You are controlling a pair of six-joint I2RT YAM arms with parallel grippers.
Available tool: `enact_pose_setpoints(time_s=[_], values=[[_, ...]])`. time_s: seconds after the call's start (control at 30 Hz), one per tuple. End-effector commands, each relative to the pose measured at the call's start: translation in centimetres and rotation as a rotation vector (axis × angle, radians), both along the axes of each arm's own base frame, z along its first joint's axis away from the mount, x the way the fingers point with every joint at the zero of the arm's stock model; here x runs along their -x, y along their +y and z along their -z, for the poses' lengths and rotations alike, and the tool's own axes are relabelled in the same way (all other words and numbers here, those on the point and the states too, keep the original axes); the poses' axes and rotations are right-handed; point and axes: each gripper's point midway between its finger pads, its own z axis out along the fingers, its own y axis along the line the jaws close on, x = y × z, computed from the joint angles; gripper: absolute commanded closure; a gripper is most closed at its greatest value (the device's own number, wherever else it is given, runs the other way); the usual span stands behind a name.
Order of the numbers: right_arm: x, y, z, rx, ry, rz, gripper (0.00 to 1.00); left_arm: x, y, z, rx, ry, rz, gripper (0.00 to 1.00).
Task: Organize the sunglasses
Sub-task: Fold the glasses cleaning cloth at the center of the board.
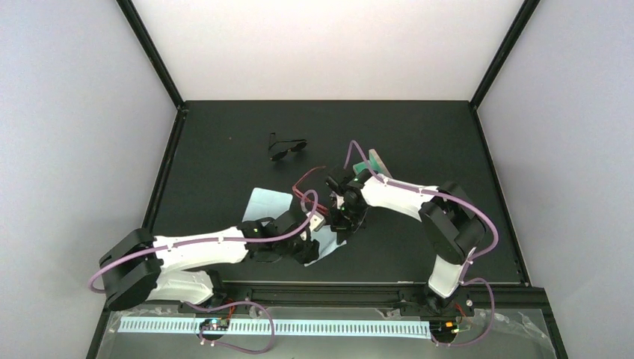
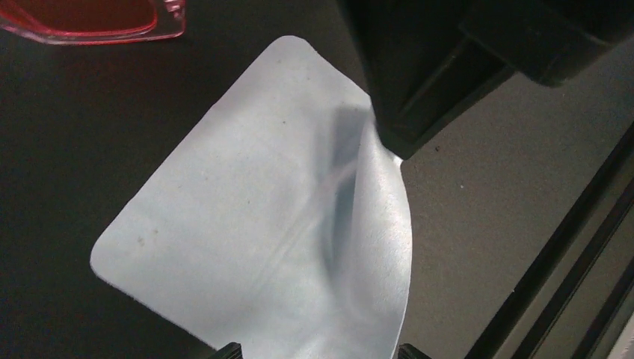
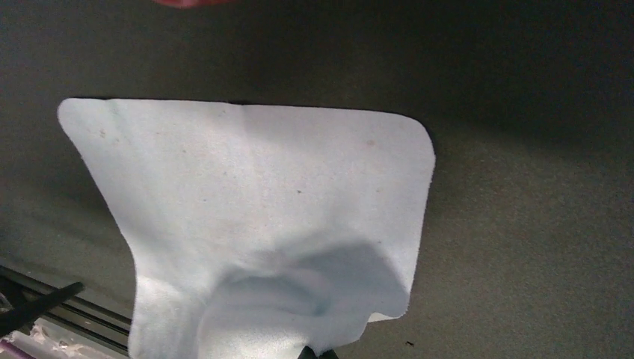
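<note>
The sunglasses (image 1: 308,175), thin red-pink frame, lie mid-table, partly hidden by both arms; a corner of the frame (image 2: 97,22) shows at the top left of the left wrist view. A pale blue cloth (image 1: 271,203) lies under and between the arms. My left gripper (image 1: 312,241) hovers over the cloth's near part (image 2: 247,239), its fingertips (image 2: 228,350) spread wide and open, with cloth lying between them. My right gripper (image 1: 342,228) is shut on an edge of the cloth (image 3: 247,202), pinching and lifting it into a fold; its black body (image 2: 448,60) shows in the left wrist view.
A black dark-lensed pair of glasses (image 1: 287,147) lies further back on the black table (image 1: 419,134). A greenish object (image 1: 372,160) sits just behind the right arm. The black rail (image 1: 336,288) runs along the near edge.
</note>
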Motion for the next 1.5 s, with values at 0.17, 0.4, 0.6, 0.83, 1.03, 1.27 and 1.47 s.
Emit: enact_pose_setpoints(time_s=[0.17,0.4,0.6,0.83,1.03,1.27,1.47], values=[[-0.8,0.3,0.1,0.013,-0.004,-0.001,0.99,1.1,-2.8,-0.8,0.045,-0.05,0.131,0.41],[-0.9,0.3,0.3,0.021,0.0,-0.012,0.99,1.3,-2.5,1.6,-0.094,-0.077,0.134,0.54],[-1.2,0.1,0.2,0.021,-0.006,-0.013,0.99,1.0,-1.9,1.8,-0.175,-0.142,0.118,0.61],[-1.4,-0.2,0.3,0.016,-0.003,-0.009,0.99,0.7,-1.2,2.8,-0.229,-0.149,0.086,0.75],[-1.7,-0.4,0.3,0.011,0.0,-0.008,0.99,-0.1,-0.7,2.8,-0.314,-0.149,0.035,0.92],[-1.5,-0.4,0.6,0.008,0.012,-0.007,0.99,-0.5,-1.4,2.0,-0.3,-0.136,0.006,0.98],[-1.5,-0.5,0.8,0.013,0.017,-0.001,0.99,-0.8,-1.3,2.3,-0.31,-0.118,0.004,0.98]])
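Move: The left hand is open over the cleaning cloth's near-left corner, which lies about 4 cm below it and 1 cm back; the cloth's middle is some 5 cm ahead and 4 cm right. The red glasses are about 16 cm ahead and 2 cm right, the second cloth 13 cm ahead and 11 cm left. The right hand grips the near edge, the cloth's middle 1 cm ahead, 4 cm left; the green case stands roughly 17 cm ahead, 10 cm right. Down by about 4 cm goes the left hand, first swinging back and right with fingers open, then easing forward again as they shut on the near-left corner of the cloth; it rolls some 15 degrees, its left side rising, and lifts slightly. The right hand keeps its pinch on the near edge and creeps forward over the cloth by a good centimetre. ##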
